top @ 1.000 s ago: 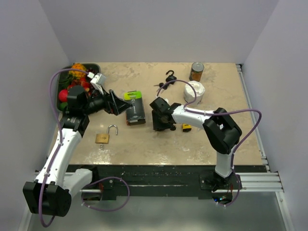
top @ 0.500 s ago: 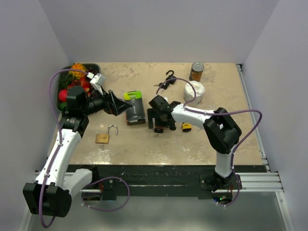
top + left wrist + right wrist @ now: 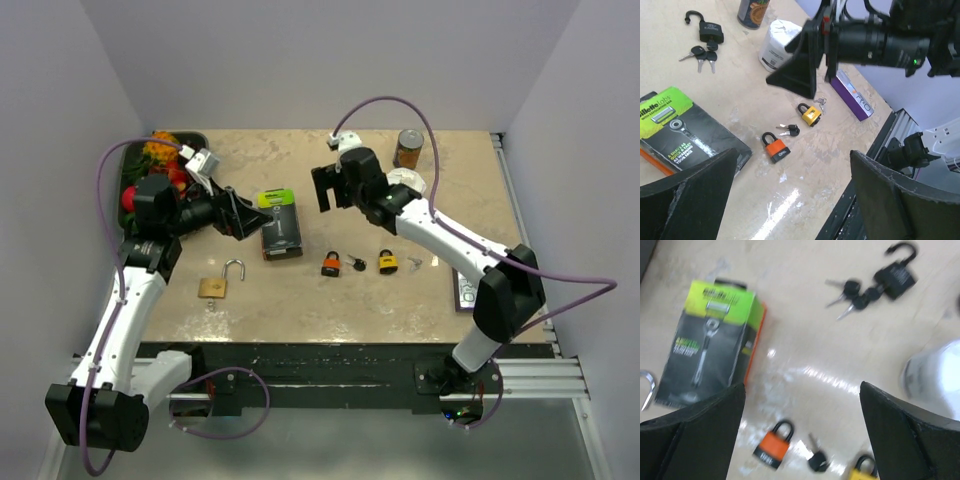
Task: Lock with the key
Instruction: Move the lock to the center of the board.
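Note:
An orange padlock (image 3: 330, 264) lies flat mid-table with its shackle down in the body. A black-headed key (image 3: 357, 264) rests just right of it, apart from it. Both also show in the left wrist view, padlock (image 3: 776, 148) and key (image 3: 788, 130), and blurred in the right wrist view, padlock (image 3: 774, 447) and key (image 3: 816, 457). My right gripper (image 3: 325, 187) hovers open well above and behind them, holding nothing (image 3: 802, 390). My left gripper (image 3: 236, 213) stands open and empty over the left part of the table (image 3: 792, 170).
A yellow padlock (image 3: 388, 262) with small keys lies right of the key. A brass padlock (image 3: 215, 285) with raised shackle sits front left. A razor box (image 3: 280, 222), black padlock with keys (image 3: 895, 272), white roll (image 3: 777, 45), can (image 3: 409, 148), purple box (image 3: 465, 290) and fruit tray (image 3: 135, 165) surround.
My right gripper opened, lifted off the table's middle and swung to the back, uncovering the orange padlock and key. The left arm barely moved.

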You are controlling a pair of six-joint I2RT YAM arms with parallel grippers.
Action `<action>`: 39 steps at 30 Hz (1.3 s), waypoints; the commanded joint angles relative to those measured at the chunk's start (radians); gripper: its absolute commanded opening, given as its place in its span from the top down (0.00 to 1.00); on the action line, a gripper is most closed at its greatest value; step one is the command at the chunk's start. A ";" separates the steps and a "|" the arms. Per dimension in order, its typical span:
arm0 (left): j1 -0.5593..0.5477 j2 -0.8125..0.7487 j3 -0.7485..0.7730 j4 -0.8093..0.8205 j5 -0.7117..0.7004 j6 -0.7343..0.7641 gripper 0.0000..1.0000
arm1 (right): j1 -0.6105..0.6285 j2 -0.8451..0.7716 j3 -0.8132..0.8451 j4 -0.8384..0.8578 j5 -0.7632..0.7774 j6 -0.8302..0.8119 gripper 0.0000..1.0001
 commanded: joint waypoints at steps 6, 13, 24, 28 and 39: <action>0.010 0.019 0.066 0.038 -0.020 0.028 0.01 | -0.111 0.302 0.375 0.072 0.092 -0.137 0.01; 0.012 0.018 0.037 0.049 -0.023 0.014 0.01 | -0.134 0.555 0.633 -0.028 0.302 0.080 0.01; 0.013 0.036 0.023 0.043 -0.017 0.022 0.01 | -0.194 0.732 0.704 0.073 0.400 0.216 0.01; 0.015 0.033 0.025 0.017 -0.012 0.050 0.01 | -0.203 0.765 0.704 0.134 0.397 0.220 0.01; 0.027 0.018 0.055 -0.057 0.000 0.073 0.01 | -0.217 0.854 0.732 0.214 0.417 0.231 0.01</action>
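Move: The open black padlock lies about 23 cm ahead of the right gripper, 6 cm to its right and some 18 cm below. Its keys stick out of its near-left side, about 17 cm ahead of the gripper and 1 cm right. The can stands level with the padlock, about 14 cm farther right; the white roll is 11 cm ahead of the gripper and 18 cm right. From the left gripper, the padlock is roughly 36 cm ahead, 23 cm right and 27 cm below. Bring the right gripper forward quickly, about 22 cm, rising slightly at first and then sinking to end some 13 cm lower, veering right on the way to come in over the black padlock. Turn the wrist about 35 degrees clockwise as it travels and keep the fingers wide open, stopping short of touching the padlock. ##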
